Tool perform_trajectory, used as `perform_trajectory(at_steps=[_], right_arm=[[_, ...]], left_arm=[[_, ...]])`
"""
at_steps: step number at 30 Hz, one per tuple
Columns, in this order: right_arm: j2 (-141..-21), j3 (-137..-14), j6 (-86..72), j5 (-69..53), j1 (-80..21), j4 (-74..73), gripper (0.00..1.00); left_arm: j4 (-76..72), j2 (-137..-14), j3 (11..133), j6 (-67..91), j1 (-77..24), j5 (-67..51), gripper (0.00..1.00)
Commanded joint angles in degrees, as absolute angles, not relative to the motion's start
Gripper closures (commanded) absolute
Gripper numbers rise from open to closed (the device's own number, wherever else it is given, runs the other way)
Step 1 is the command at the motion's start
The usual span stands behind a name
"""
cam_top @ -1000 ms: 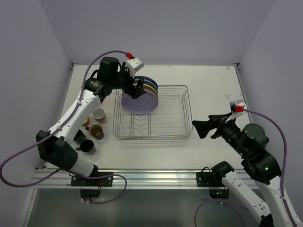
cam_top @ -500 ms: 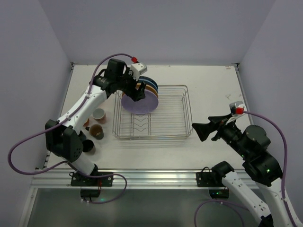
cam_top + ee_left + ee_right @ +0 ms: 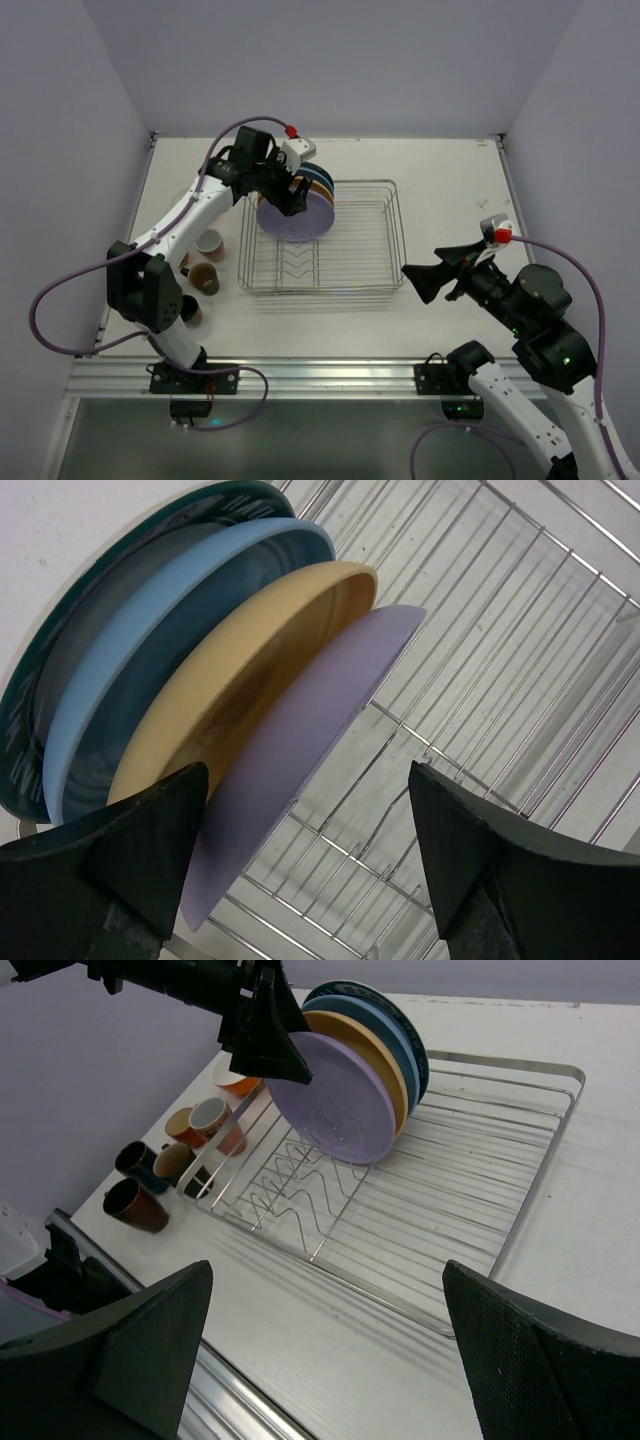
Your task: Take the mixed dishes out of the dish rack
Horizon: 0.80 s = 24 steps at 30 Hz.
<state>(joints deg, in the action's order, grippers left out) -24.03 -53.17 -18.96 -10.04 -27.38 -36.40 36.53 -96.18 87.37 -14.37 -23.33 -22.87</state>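
Observation:
The dish rack (image 3: 365, 250), a silver wire basket, holds a row of upright plates at its far left end. From the front these are lavender (image 3: 293, 218), yellow (image 3: 250, 670), blue (image 3: 150, 650) and a dark one with a patterned rim (image 3: 50, 660). My left gripper (image 3: 288, 192) is open at the top of the row. In the left wrist view the lavender plate's (image 3: 290, 760) edge lies between the fingers, close to the left finger (image 3: 150, 830). My right gripper (image 3: 420, 278) hangs open and empty off the rack's right end (image 3: 520, 1190).
Several small cups stand on the table left of the rack: a pale one (image 3: 209, 242), a brown one (image 3: 205, 278) and a black one (image 3: 185, 308). Pale purple-grey walls close in the table on three sides. An aluminium rail (image 3: 320, 375) runs along the near edge.
My left arm's elbow and shoulder have swung inward to the right, while its gripper has come down to the plates' top edge. The right gripper has barely moved.

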Motion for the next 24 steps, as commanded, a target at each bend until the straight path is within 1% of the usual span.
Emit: perform_trajectory(at_steps=[1, 3, 8, 9, 10, 14, 17, 20, 21, 23, 24], right_arm=[[-25.22, -54.93, -17.93, -12.30, -27.33, -35.24, 0.01], [-25.14, -55.11, -17.75, -12.30, -27.33, -35.42, 0.01], [-25.31, -55.28, -17.67, -12.31, -27.33, -35.42, 0.01], [-25.49, -55.63, -17.49, -12.13, -27.33, -35.68, 0.01], [-25.58, -55.81, -17.40, -11.87, -27.33, -35.94, 0.01], [-25.75, -55.99, -17.31, -12.39, -27.33, -35.60, 0.01], [-25.66, -55.99, -17.31, -12.57, -27.33, -35.59, 0.01], [-25.40, -55.81, -17.31, -12.65, -27.33, -35.60, 0.01], [-25.14, -55.72, -17.40, -12.83, -27.33, -35.60, 0.01], [-24.87, -55.46, -17.49, -13.27, -27.33, -35.42, 0.01], [-24.53, -55.20, -17.49, -13.36, -27.33, -35.33, 0.01]], left_arm=[[37.70, -96.59, 90.26, -18.10, -23.64, -22.85, 0.16], [37.79, -96.33, 90.44, -19.51, -23.82, -23.20, 0.19], [36.13, -95.54, 89.83, -22.32, -24.26, -21.71, 0.22], [36.04, -95.62, 90.00, -22.50, -24.69, -21.45, 0.26], [35.95, -95.62, 89.91, -22.76, -24.96, -21.10, 0.27], [32.36, -95.45, 87.98, -24.78, -26.72, -18.55, 0.28], [30.24, -95.45, 86.75, -25.75, -27.07, -17.58, 0.33], [28.22, -94.57, 85.78, -26.89, -28.03, -16.44, 0.39], [27.17, -94.14, 85.17, -27.07, -28.30, -15.30, 0.44], [24.01, -92.55, 82.98, -28.65, -29.09, -13.38, 0.50], [23.04, -91.77, 82.19, -29.00, -29.27, -12.84, 0.50]])
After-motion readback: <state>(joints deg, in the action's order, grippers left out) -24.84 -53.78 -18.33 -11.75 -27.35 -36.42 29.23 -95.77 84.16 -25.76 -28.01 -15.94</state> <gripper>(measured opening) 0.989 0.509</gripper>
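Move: The left fingers straddle the upper rim of the purple plate; its middle is about 7 cm below the hand, some 1 cm ahead and 1 cm to its right. Behind it in the rack, equally far right, stand the yellow plate about 3 cm ahead of the hand and the light blue plate 6 cm ahead, both some 6 cm down. From the right hand the purple plate lies roughly 22 cm ahead, 24 cm left and 18 cm below. Contact isn't plain to see as the left fingers close from nearly wide open to about half, one in the gap before the yellow plate and one in front, narrowing around the purple plate's upper rim. The hand first rolls almost in place, then eases about 2 cm right and forward, rolling some 15 degrees in all, clockwise looking along the fingers, with little change in height. ##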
